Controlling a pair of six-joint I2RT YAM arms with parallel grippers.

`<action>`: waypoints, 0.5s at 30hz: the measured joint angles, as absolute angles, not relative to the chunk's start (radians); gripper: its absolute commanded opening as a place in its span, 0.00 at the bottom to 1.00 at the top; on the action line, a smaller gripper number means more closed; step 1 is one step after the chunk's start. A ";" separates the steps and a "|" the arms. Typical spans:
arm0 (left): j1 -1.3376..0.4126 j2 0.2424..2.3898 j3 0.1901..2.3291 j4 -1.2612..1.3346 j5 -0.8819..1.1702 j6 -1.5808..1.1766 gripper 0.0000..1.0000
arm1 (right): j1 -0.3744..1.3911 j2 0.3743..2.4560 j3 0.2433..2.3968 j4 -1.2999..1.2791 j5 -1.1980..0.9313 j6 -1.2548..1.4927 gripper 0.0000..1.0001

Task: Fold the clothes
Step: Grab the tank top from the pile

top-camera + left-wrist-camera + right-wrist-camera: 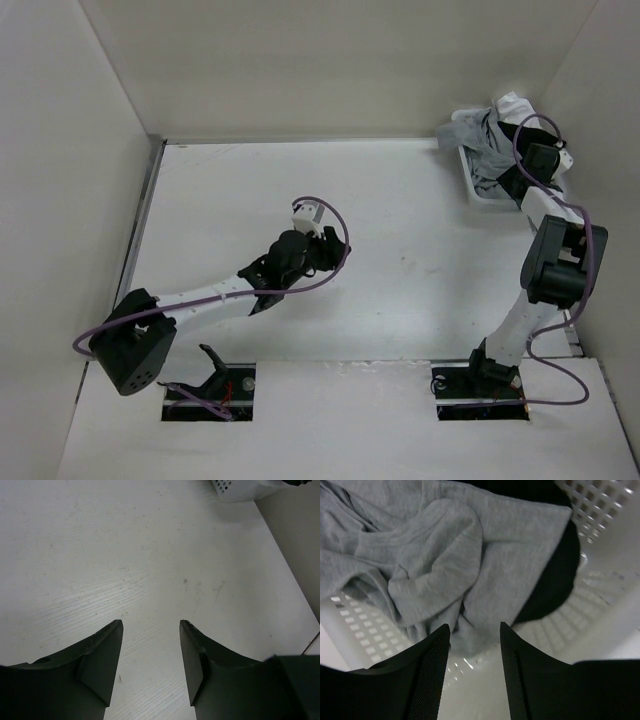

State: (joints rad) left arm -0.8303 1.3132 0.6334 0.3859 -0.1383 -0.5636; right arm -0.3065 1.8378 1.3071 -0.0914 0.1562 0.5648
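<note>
The clothes, a light grey knit top (445, 555), lie crumpled in a white lattice basket (600, 520) at the table's far right corner (487, 150). My right gripper (475, 626) hangs open inside the basket just over the top's near edge, with nothing between its fingers. In the top view this gripper (540, 160) is down among the pile. My left gripper (151, 625) is open and empty over bare white table near the middle (318, 250), far from the clothes.
A black garment (555, 580) lies under and beside the grey top. A white cloth (515, 103) sits at the back of the pile. The basket (475, 190) stands against the right wall. Walls enclose the table (400, 260) on three sides.
</note>
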 measured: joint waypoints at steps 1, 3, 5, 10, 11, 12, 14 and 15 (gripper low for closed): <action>-0.828 1.320 0.633 0.393 -0.139 -0.564 0.48 | -0.308 1.871 1.335 -0.080 0.146 0.566 0.50; -0.825 1.328 0.627 0.413 -0.139 -0.563 0.49 | -0.308 1.916 1.376 -0.067 0.130 0.569 0.50; -0.825 1.334 0.622 0.426 -0.138 -0.563 0.49 | -0.308 1.948 1.411 -0.064 0.117 0.574 0.49; -0.816 1.342 0.617 0.451 -0.138 -0.563 0.49 | -0.308 2.024 1.524 -0.062 0.096 0.589 0.49; -0.812 1.344 0.617 0.458 -0.138 -0.563 0.49 | -0.308 2.038 1.547 -0.062 0.094 0.592 0.49; -0.809 1.347 0.617 0.463 -0.138 -0.563 0.49 | -0.308 2.049 1.564 -0.062 0.093 0.596 0.47; -0.802 1.353 0.617 0.469 -0.138 -0.563 0.49 | -0.308 2.064 1.587 -0.062 0.091 0.601 0.46; -0.798 1.356 0.617 0.470 -0.138 -0.563 0.49 | -0.308 2.069 1.594 -0.061 0.089 0.603 0.46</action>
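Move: The grey tank top lies in the white basket some 9 cm ahead of the right hand, 8 cm to its left and about 6 cm below. A black garment is about 12 cm ahead, 2 cm left and 5 cm below; a white cloth sits some 15 cm ahead, 7 cm left and 3 cm lower. From the left hand the tank top is roughly 27 cm ahead, 40 cm right and 9 cm below. Forward and nearly level, the right hand carries on from the basket's near side over the pile, about 7 to 8 cm, towards the grey tank top, slowing as it arrives. The fingers stay half open, still slanting down ahead, and the wrist tips up by only some 5 degrees; no grip is made. ##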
